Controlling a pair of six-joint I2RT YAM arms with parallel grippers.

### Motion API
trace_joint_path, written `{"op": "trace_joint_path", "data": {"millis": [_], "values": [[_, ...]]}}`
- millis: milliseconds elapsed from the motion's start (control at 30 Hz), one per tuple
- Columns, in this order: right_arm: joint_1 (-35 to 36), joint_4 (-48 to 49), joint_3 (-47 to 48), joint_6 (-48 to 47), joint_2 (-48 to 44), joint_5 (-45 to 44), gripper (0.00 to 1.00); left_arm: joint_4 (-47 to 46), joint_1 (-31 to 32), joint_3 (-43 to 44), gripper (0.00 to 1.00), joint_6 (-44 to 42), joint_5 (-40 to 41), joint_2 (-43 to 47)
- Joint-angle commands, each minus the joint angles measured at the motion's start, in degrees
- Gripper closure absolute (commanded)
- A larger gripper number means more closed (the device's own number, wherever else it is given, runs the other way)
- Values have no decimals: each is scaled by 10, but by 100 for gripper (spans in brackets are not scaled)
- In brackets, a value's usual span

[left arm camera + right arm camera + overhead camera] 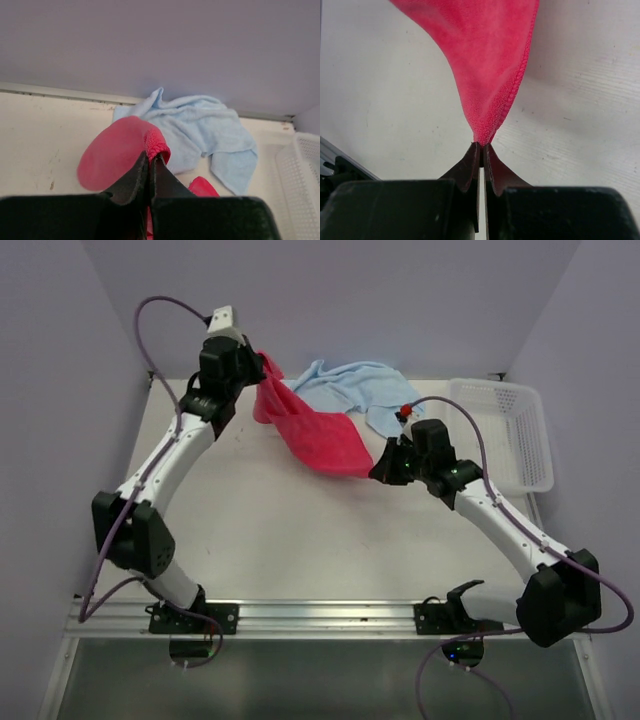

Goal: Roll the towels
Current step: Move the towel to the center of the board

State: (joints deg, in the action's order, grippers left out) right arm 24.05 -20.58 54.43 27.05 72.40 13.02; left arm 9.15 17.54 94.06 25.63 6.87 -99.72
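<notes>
The red-pink towel [315,430] hangs stretched above the table between my two grippers. My left gripper [262,375] is shut on its far left corner, and the pinched hem [156,142] bulges out past the fingertips. My right gripper [378,468] is shut on the near right corner [482,136], with the cloth fanning upward from the jaws. The light blue towel [350,385] lies crumpled on the table at the back, behind the red one; it also fills the middle of the left wrist view [200,130].
A white mesh basket [505,430] stands at the back right, next to the blue towel; its corner [300,165] shows in the left wrist view. The lilac back wall [330,300] rises just behind the towels. An aluminium rail [320,615] runs along the near edge.
</notes>
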Motion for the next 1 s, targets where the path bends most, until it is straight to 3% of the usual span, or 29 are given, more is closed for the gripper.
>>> {"op": "trace_joint_path", "data": {"millis": [0, 100, 233, 300, 333, 400, 500, 667, 800, 967], "values": [[-3, -49, 26, -13, -44, -10, 100, -67, -2, -156, 100, 56, 66, 139], [-6, -65, 3, -18, -71, -17, 100, -57, -3, -270, 100, 113, 88, 230], [-8, -69, -50, -12, -94, -19, 100, -37, -3, -396, 89, 166, 47, 311], [-7, -61, -91, -10, -106, -23, 100, -50, -1, -481, 74, 194, 5, 354], [-8, -60, -106, -9, -109, -25, 100, -50, -1, -504, 61, 201, -6, 366], [-8, -59, -137, -6, -113, -28, 100, -36, 0, -550, 51, 209, -30, 398], [-8, -56, -169, -3, -116, -24, 100, 8, 2, -568, 44, 200, -22, 449], [-7, -54, -188, -3, -113, -37, 100, 60, 2, -533, 43, 165, 34, 520], [-8, -65, -180, -3, -99, -52, 100, 84, 2, -486, 42, 124, 61, 501], [-8, -86, -155, -10, -103, -105, 100, 87, 2, -463, 39, 116, 35, 454]]}}
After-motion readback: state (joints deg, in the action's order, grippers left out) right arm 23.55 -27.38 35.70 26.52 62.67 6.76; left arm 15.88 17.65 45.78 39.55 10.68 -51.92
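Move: The left hand holds the red towel's left end high; the bare board spot for it lies about 17 cm back, 6 to the left and 27 below, with the blue towel some 10 ahead and 22 right, 27 below. The right hand pinches the other end, bound for bare board about 8 cm back, 6 right and 12 below; the basket stands some 20 ahead and 37 right, 10 below, the blue towel about 33 ahead and 2 left, 12 below. Left swings back some 20 cm and down, opens off the red towel, rises; right, still pinching, lowers backward. ##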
